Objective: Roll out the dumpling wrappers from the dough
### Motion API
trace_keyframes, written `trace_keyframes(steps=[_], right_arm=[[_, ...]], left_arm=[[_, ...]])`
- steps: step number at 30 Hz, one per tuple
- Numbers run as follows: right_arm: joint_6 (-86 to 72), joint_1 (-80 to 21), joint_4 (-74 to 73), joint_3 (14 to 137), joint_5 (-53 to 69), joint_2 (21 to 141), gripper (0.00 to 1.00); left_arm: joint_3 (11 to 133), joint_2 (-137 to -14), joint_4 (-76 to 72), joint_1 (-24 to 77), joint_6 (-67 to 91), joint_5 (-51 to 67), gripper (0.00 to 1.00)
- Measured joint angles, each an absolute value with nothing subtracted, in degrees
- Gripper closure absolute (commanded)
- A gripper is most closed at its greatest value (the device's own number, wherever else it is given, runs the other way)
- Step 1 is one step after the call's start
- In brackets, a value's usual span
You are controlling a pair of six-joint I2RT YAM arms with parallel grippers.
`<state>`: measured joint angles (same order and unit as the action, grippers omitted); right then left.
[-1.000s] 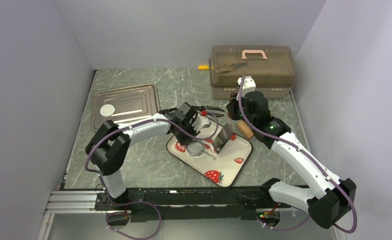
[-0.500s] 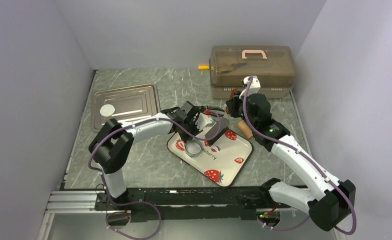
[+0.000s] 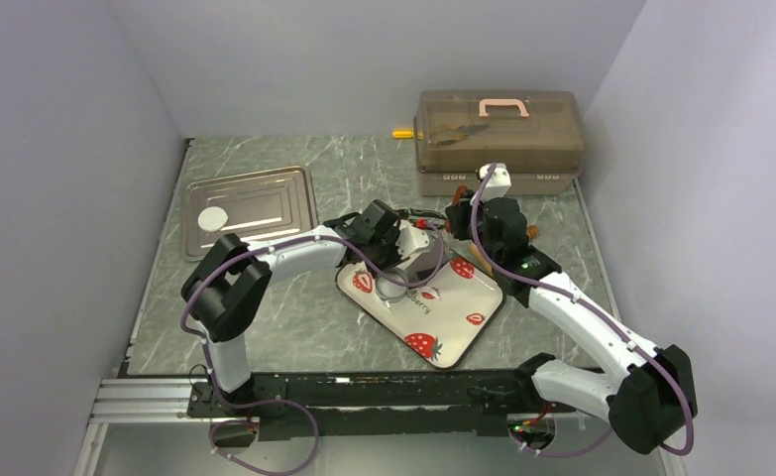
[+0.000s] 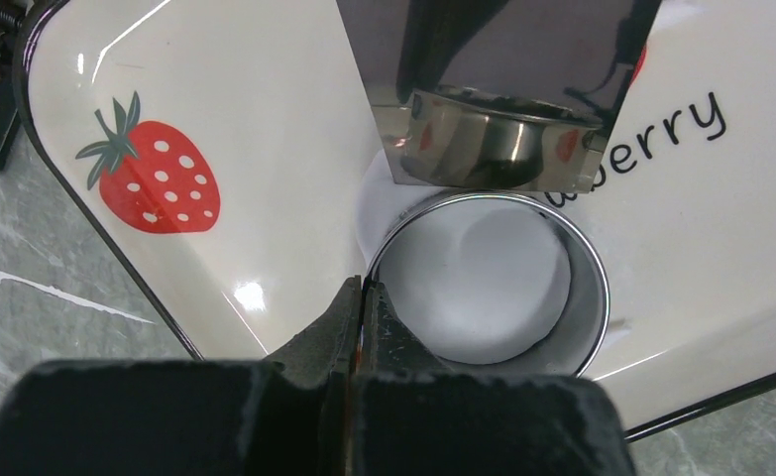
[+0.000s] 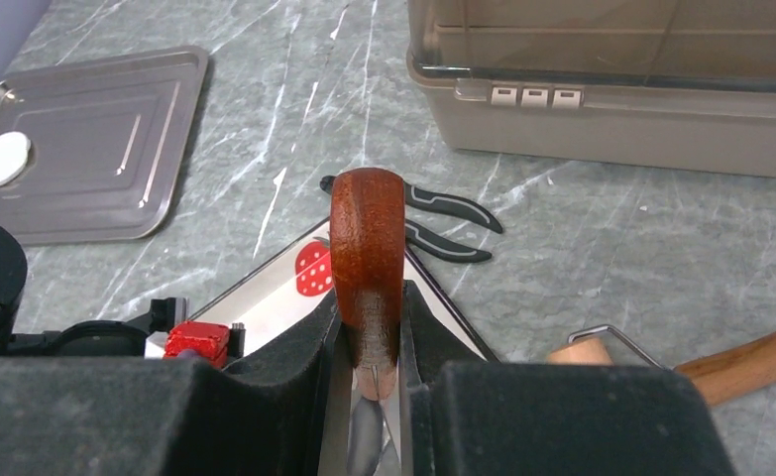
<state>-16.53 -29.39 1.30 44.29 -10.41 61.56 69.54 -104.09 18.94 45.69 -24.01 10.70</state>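
Note:
A shiny round ring [image 4: 587, 297] stands on the strawberry plate [image 4: 265, 149], with the flattened white dough [image 4: 483, 288] inside it and a little showing outside its left wall. My left gripper [image 4: 364, 290] is shut on the ring's near wall, one finger inside and one outside. My right gripper [image 5: 369, 327] is shut on the red-brown wooden handle [image 5: 367, 238] of a steel scraper. Its blade [image 4: 502, 89] leans over the ring's far rim. In the top view the left gripper is over the plate [image 3: 443, 317], the right one just beyond its far edge. One dumpling wrapper [image 3: 212, 219] lies on the steel tray [image 3: 255, 203].
A brown toolbox [image 3: 498, 139] with a pink handle stands at the back right. Black-handled scissors [image 5: 443, 223] lie just beyond the plate. A wooden roller [image 5: 750, 362] with a wire frame rests on the table to the right. Grey walls close in both sides.
My left gripper has closed on the ring's wall. The right arm has turned the scraper a little.

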Motion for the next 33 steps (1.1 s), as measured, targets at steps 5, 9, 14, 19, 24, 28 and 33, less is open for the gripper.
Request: trace_keyframes(steps=[5,9,14,19,24,28,33], right_arm=[[-14.06,-29.34,2.9,43.07,-12.21,61.56,1.0],[-11.64,-29.54,2.37,42.98,-15.66,61.01,1.0],[-9.69,-26.89,0.32,43.0,-17.76,59.96,1.0],[-8.36,-23.66,-0.64,43.07,-18.52,58.96,1.0],[-7.09,-22.06,-3.9,45.12,-17.98,58.43,1.0],[-6.79,-21.69,-7.42,47.51,-16.14,58.43,1.0],[-6.42,-21.19,-11.53,50.59,-15.18,58.33,1.0]], left_arm=[[69.54,-104.12,18.9,45.69,-25.96,11.66,1.0],[69.54,-104.12,18.85,45.74,-28.14,13.54,1.0],[69.54,-104.14,18.85,45.84,-30.63,16.27,1.0],[69.54,-104.31,19.07,46.06,-32.67,17.85,0.92],[70.02,-105.01,19.4,46.17,-33.8,18.15,0.68],[72.34,-106.54,21.47,46.24,-31.99,17.65,0.59],[76.71,-107.39,24.75,46.19,-27.42,16.08,0.51]])
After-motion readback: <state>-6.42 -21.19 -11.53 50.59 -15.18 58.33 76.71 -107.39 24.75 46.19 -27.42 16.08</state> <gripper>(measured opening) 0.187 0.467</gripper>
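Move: The left gripper has the rim of the metal ring cutter pinched; the ring's middle lies about 3 cm back and 1 cm right of it, 2 cm lower. From the right gripper, holding the scraper's handle, the blade's lower edge is some 7 cm back, 8 cm left and 19 cm below, just right of the ring. That ring is about 5 cm farther left. The rolling pin lies roughly 8 cm to the right gripper's right, level fore and aft; the black shears some 7 cm ahead, 6 cm left. Keep the scraper gripped and sweep the right gripper about 8 cm to the right, turning slightly clockwise, so the blade drags dough trimmings away from the ring; then lift it some 2 cm. Meanwhile let the left gripper, still pinching the rim, give back and right about 2 cm with a small clockwise turn, then open to free the ring and start rising. ##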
